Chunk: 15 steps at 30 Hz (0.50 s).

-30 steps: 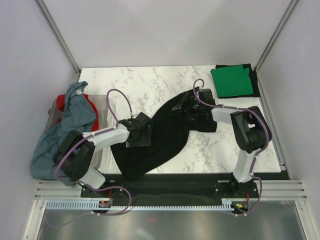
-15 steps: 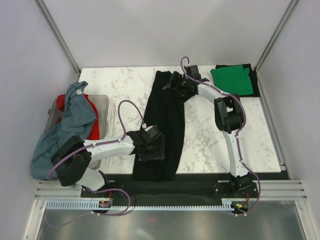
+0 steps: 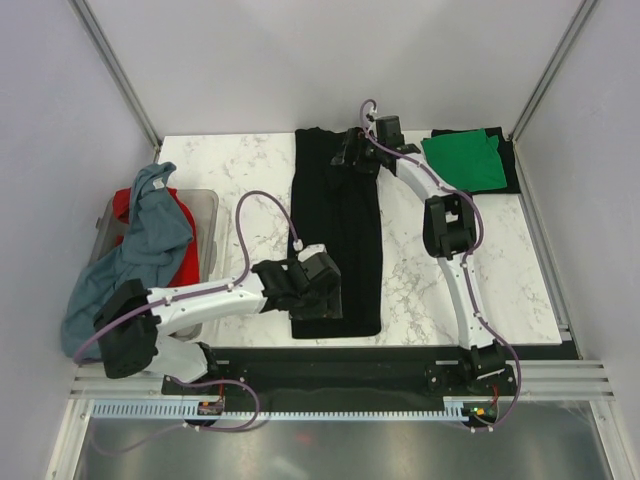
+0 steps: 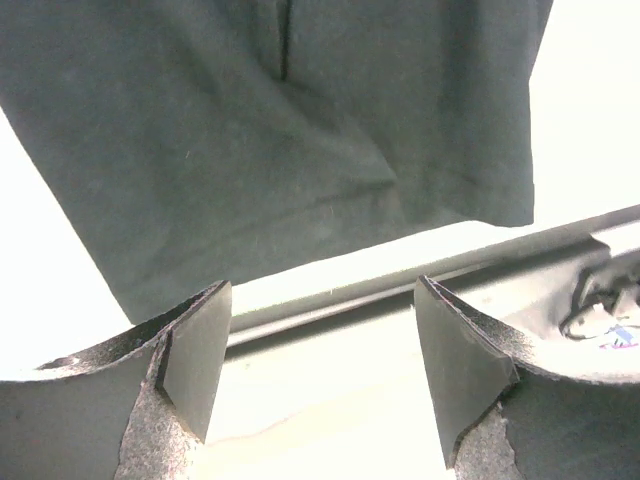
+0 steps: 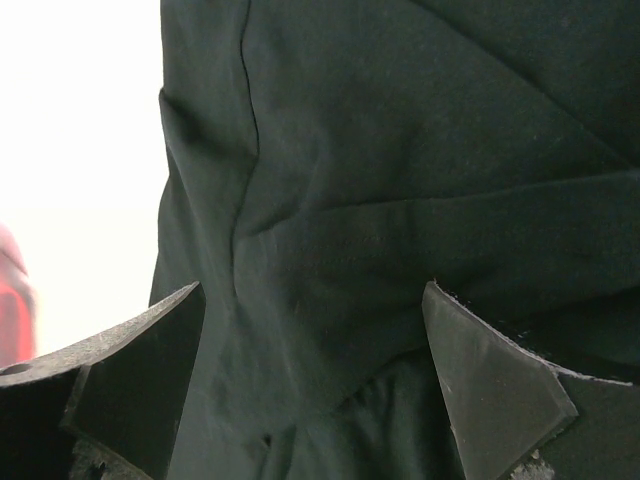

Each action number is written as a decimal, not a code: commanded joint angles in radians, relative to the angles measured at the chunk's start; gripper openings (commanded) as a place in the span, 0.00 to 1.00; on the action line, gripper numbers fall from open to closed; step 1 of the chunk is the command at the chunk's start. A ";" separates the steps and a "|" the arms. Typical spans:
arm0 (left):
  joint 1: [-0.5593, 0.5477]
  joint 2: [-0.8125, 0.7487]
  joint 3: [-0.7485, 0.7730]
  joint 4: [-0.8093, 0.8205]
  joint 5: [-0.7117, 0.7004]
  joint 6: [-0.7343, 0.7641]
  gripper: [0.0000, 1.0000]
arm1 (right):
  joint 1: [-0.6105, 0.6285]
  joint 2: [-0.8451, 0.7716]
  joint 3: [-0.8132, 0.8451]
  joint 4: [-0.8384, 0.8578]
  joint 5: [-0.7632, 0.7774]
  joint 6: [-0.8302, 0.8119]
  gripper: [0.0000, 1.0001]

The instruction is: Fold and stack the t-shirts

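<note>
A black t-shirt [image 3: 335, 230] lies on the marble table as a long narrow strip that runs from the far edge to the near edge. My left gripper [image 3: 322, 303] hovers over its near end, open; in the left wrist view the gripper [image 4: 320, 370] holds nothing, and the shirt's hem [image 4: 300, 150] lies just ahead. My right gripper [image 3: 352, 160] is at the far end, open above the dark cloth [image 5: 400, 200], and in its wrist view the gripper [image 5: 310, 380] holds nothing. A folded green t-shirt [image 3: 462, 160] rests on a folded black one [image 3: 508, 165] at the back right.
A translucent grey bin [image 3: 205, 225] stands on the table's left side. A grey-blue shirt [image 3: 140, 245] drapes over it and a red one [image 3: 185, 258] lies inside. Purple cables loop over both arms. Grey walls close in on both sides.
The black t-shirt went from lying diagonally and bunched to a straight strip. My left arm swung right to its near end. The right arm stretched out to its far end.
</note>
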State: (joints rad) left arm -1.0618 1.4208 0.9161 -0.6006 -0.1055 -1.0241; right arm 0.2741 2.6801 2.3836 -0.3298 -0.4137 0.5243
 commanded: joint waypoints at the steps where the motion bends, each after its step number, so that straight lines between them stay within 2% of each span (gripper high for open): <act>1: -0.033 -0.104 0.056 -0.091 -0.101 -0.045 0.80 | 0.004 -0.139 -0.072 -0.118 0.027 -0.121 0.98; 7: -0.036 -0.229 0.066 -0.252 -0.226 -0.047 0.81 | 0.004 -0.424 -0.075 -0.300 0.240 -0.213 0.98; 9: -0.035 -0.262 0.041 -0.287 -0.255 -0.053 0.82 | 0.010 -0.511 -0.154 -0.354 0.282 -0.207 0.98; 10: -0.036 -0.278 0.030 -0.295 -0.260 -0.062 0.82 | 0.013 -0.611 -0.200 -0.370 0.318 -0.196 0.98; 12: -0.035 -0.333 -0.026 -0.298 -0.267 -0.099 0.81 | 0.033 -0.721 -0.393 -0.405 0.352 -0.185 0.98; 13: -0.035 -0.353 -0.049 -0.298 -0.270 -0.114 0.81 | 0.042 -0.840 -0.476 -0.413 0.396 -0.140 0.98; 14: -0.035 -0.384 -0.071 -0.297 -0.270 -0.129 0.81 | 0.050 -0.906 -0.674 -0.411 0.403 -0.109 0.98; 15: -0.033 -0.394 -0.113 -0.289 -0.270 -0.146 0.81 | 0.074 -0.977 -0.787 -0.381 0.406 -0.069 0.98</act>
State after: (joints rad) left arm -1.0943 1.0725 0.8757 -0.8417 -0.3138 -1.0752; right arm 0.2955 1.8595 1.8599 -0.6243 -0.0967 0.3805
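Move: The black t-shirt lies as a long narrow strip between the hands. Its middle is about 24 cm back and 3 cm left of the right hand, some 4 cm below. From the left hand, that middle is roughly 24 cm ahead, 4 cm right and 6 cm below. The green stack lies some 32 cm right of the right hand and 2 cm back; the bin of shirts is about 36 cm left of the left hand, 13 cm ahead. Back and to the right at first, then sharply up, the right hand leaves the shirt's far end, ending about 20 cm higher and turned to point more steeply down, fingers still wide open. The left hand, also open, rises and then swings left, about 6 cm each, over the strip's left edge near the front, its fingers tilting slightly forward. ##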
